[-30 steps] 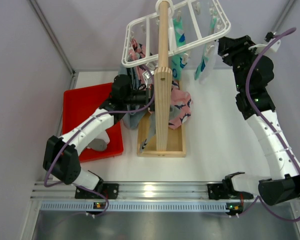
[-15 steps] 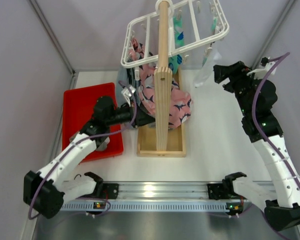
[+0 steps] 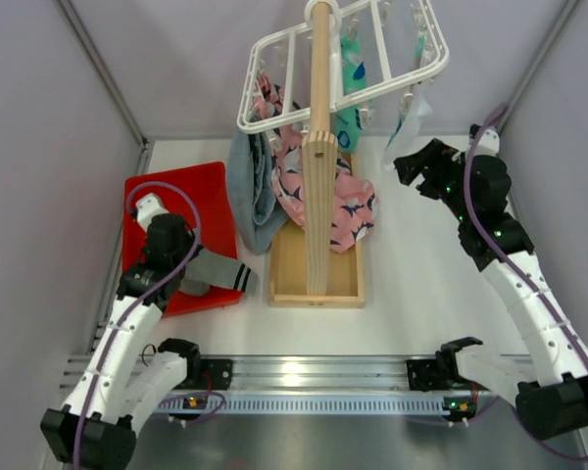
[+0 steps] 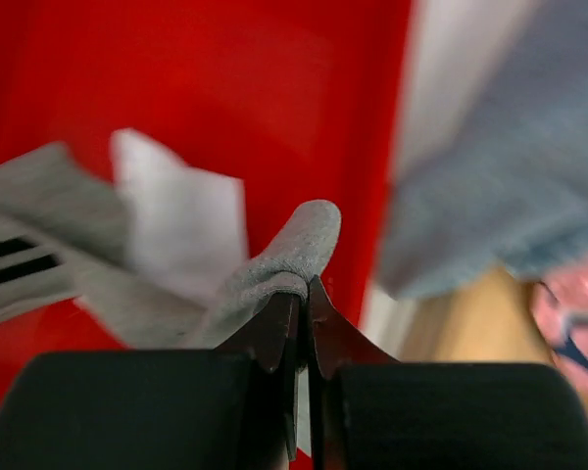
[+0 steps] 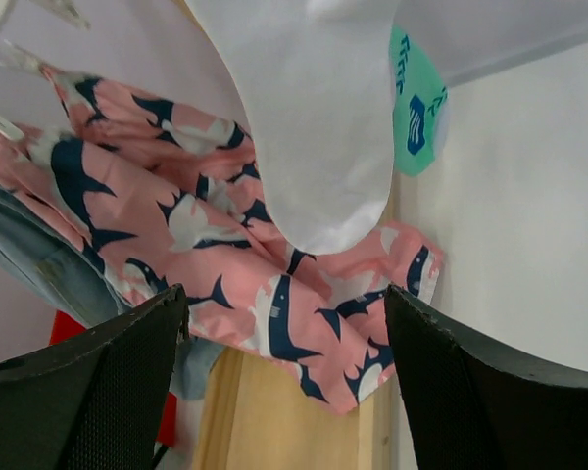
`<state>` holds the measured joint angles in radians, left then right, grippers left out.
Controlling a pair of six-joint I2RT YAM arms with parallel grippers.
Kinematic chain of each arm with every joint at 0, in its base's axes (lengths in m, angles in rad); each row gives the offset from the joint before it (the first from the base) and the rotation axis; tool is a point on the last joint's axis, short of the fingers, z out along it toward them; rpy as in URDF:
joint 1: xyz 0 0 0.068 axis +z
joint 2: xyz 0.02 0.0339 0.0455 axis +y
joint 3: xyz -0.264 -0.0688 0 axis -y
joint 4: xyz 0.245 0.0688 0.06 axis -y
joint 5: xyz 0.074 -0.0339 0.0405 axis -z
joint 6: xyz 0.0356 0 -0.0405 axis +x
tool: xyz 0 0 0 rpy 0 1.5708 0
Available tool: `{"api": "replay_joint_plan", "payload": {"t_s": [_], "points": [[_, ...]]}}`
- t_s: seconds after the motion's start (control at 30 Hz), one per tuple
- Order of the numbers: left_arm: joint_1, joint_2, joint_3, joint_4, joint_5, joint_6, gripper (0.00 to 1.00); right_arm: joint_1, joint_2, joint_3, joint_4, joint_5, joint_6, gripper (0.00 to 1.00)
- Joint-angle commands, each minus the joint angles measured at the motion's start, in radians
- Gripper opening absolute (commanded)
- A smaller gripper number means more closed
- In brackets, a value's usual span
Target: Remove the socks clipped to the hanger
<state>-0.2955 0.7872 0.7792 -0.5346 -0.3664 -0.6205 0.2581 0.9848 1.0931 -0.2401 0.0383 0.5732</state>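
Observation:
The white grid hanger (image 3: 304, 44) tops the wooden post. A teal sock (image 3: 351, 78) and a white sock (image 3: 412, 116) hang from its clips. My right gripper (image 3: 412, 166) is open just below the white sock, touching nothing. In the right wrist view the white sock (image 5: 304, 127) and teal sock (image 5: 416, 108) hang ahead of the wide-open right gripper (image 5: 289, 338). My left gripper (image 3: 184, 266) is over the red tray, shut on a grey sock (image 3: 216, 269) with black stripes. The left wrist view shows the left gripper (image 4: 302, 286) pinching the grey sock (image 4: 274, 259).
The tall wooden post (image 3: 318, 147) stands on a box base (image 3: 314, 279). A pink cloth with navy print (image 3: 345, 206) and a blue-grey cloth (image 3: 247, 196) hang beside it. The red tray (image 3: 171, 191) lies at left and holds a white piece (image 4: 176, 215).
My left arm pulled back from the hanger to the red tray, bringing the grey sock. My right gripper opened and dropped away from the hanger's right edge.

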Motion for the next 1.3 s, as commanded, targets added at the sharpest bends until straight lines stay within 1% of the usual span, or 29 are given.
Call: {"api": "replay_joint_plan", "payload": {"t_s": [0.0, 0.07, 0.1, 0.13, 0.17, 0.2, 0.23, 0.3, 0.33, 0.37, 0.43, 0.47, 0.5, 0.53, 0.6, 0.63, 0.67, 0.73, 0.77, 0.8, 0.83, 0.9, 0.97, 1.03, 1.07, 1.1, 1.13, 1.2, 1.27], "points": [[0.174, -0.013, -0.007, -0.113, -0.111, -0.103, 0.0, -0.02, 0.08, -0.012, 0.002, -0.138, -0.021, 0.78], [0.264, -0.014, 0.0, -0.143, -0.146, -0.113, 0.0, -0.019, 0.145, -0.001, 0.005, -0.254, -0.044, 0.78], [0.286, -0.017, 0.005, -0.156, -0.199, -0.116, 0.0, -0.017, 0.166, -0.005, 0.028, -0.285, -0.047, 0.78], [0.295, -0.023, 0.005, -0.163, -0.218, -0.12, 0.0, -0.005, 0.184, -0.021, 0.039, -0.302, -0.049, 0.78], [0.343, -0.032, 0.005, -0.162, -0.229, -0.13, 0.03, 0.007, 0.218, -0.03, 0.053, -0.311, -0.05, 0.78], [0.357, -0.032, 0.006, -0.163, -0.232, -0.134, 0.11, 0.016, 0.233, -0.038, 0.067, -0.31, -0.046, 0.79], [0.366, -0.031, 0.006, -0.162, -0.22, -0.14, 0.27, 0.044, 0.248, -0.059, 0.108, -0.31, -0.039, 0.79], [0.378, -0.01, 0.002, -0.163, -0.2, -0.162, 0.24, 0.07, 0.307, -0.078, 0.154, -0.305, -0.018, 0.79], [0.38, 0.0, 0.0, -0.163, -0.177, -0.168, 0.26, 0.104, 0.333, -0.075, 0.163, -0.296, -0.015, 0.79], [0.384, 0.009, -0.001, -0.162, -0.166, -0.176, 0.42, 0.127, 0.382, -0.07, 0.174, -0.273, -0.016, 0.79], [0.391, 0.029, 0.011, -0.162, -0.122, -0.176, 0.81, 0.179, 0.429, -0.064, 0.197, -0.267, -0.01, 0.8], [0.392, 0.032, 0.02, -0.156, -0.088, -0.165, 0.98, 0.193, 0.458, -0.067, 0.229, -0.27, 0.008, 0.79], [0.391, 0.033, 0.055, -0.154, -0.056, -0.156, 0.98, 0.202, 0.468, -0.076, 0.273, -0.271, 0.017, 0.79], [0.392, 0.035, 0.074, -0.156, 0.017, -0.128, 0.98, 0.204, 0.483, -0.076, 0.31, -0.278, 0.025, 0.79], [0.392, 0.017, 0.115, -0.145, 0.084, -0.111, 0.98, 0.205, 0.502, -0.041, 0.305, -0.282, 0.025, 0.79], [0.392, 0.004, 0.136, -0.133, 0.159, -0.088, 0.98, 0.205, 0.52, -0.023, 0.295, -0.284, 0.021, 0.79], [0.392, -0.009, 0.143, -0.105, 0.206, -0.078, 0.98, 0.205, 0.529, -0.004, 0.28, -0.285, 0.014, 0.79], [0.391, -0.029, 0.14, 0.016, 0.335, -0.068, 0.98, 0.205, 0.549, 0.036, 0.277, -0.29, 0.014, 0.8], [0.391, -0.019, 0.14, 0.05, 0.448, -0.077, 0.98, 0.204, 0.558, 0.048, 0.274, -0.296, 0.016, 0.8], [0.391, -0.003, 0.141, 0.118, 0.492, -0.081, 0.98, 0.202, 0.566, 0.068, 0.269, -0.302, 0.017, 0.8], [0.383, 0.053, 0.153, 0.134, 0.512, -0.082, 0.98, 0.201, 0.578, 0.074, 0.269, -0.314, 0.025, 0.8], [0.359, 0.111, 0.167, 0.186, 0.523, -0.074, 0.98, 0.194, 0.583, 0.071, 0.28, -0.328, 0.034, 0.8], [0.305, 0.184, 0.158, 0.26, 0.512, -0.061, 0.98, 0.191, 0.569, 0.054, 0.289, -0.319, 0.048, 0.8], [0.201, 0.228, 0.154, 0.364, 0.471, -0.039, 0.98, 0.178, 0.539, 0.01, 0.324, -0.319, 0.069, 0.8], [0.17, 0.274, 0.157, 0.392, 0.446, -0.033, 0.98, 0.17, 0.529, -0.022, 0.334, -0.324, 0.076, 0.79], [0.113, 0.296, 0.16, 0.418, 0.425, -0.033, 0.98, 0.152, 0.502, -0.039, 0.341, -0.327, 0.086, 0.8], [0.093, 0.316, 0.163, 0.485, 0.428, -0.03, 0.98, 0.139, 0.491, -0.054, 0.352, -0.339, 0.1, 0.8], [0.043, 0.388, 0.175, 0.556, 0.391, -0.018, 0.98, 0.097, 0.45, -0.096, 0.355, -0.35, 0.1, 0.8], [0.018, 0.485, 0.213, 0.565, 0.376, 0.007, 0.98, 0.07, 0.425, -0.123, 0.34, -0.357, 0.096, 0.79]]}}
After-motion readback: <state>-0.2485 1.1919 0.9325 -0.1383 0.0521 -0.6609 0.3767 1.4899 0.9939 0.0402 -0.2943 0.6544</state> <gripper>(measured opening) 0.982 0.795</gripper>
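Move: The left hand holds the grey striped sock above the red bin, whose middle lies about 4 cm to its left, 1 cm ahead and 18 cm below. The socks already in there lie some 7 cm back, 3 cm left and 17 cm down; the hanging jeans are about 11 cm ahead and 11 cm right, at hand height. For the right hand, the pink cloth's lower part lies 16 cm left, 5 cm ahead and 19 cm below; the hanging white sock is 6 cm ahead, 1 cm left and 5 cm above. Leftward over the red bin the left hand sweeps about 12 cm, turning counter-clockwise, opens wide to let the sock go, then swings back right some 20 cm and forward, rising and turning clockwise, towards the jeans. The right hand, still open, sinks nearly 20 cm and goes left 15 cm, tipping down, to the pink cloth's side, then drifts 3 cm back right. ##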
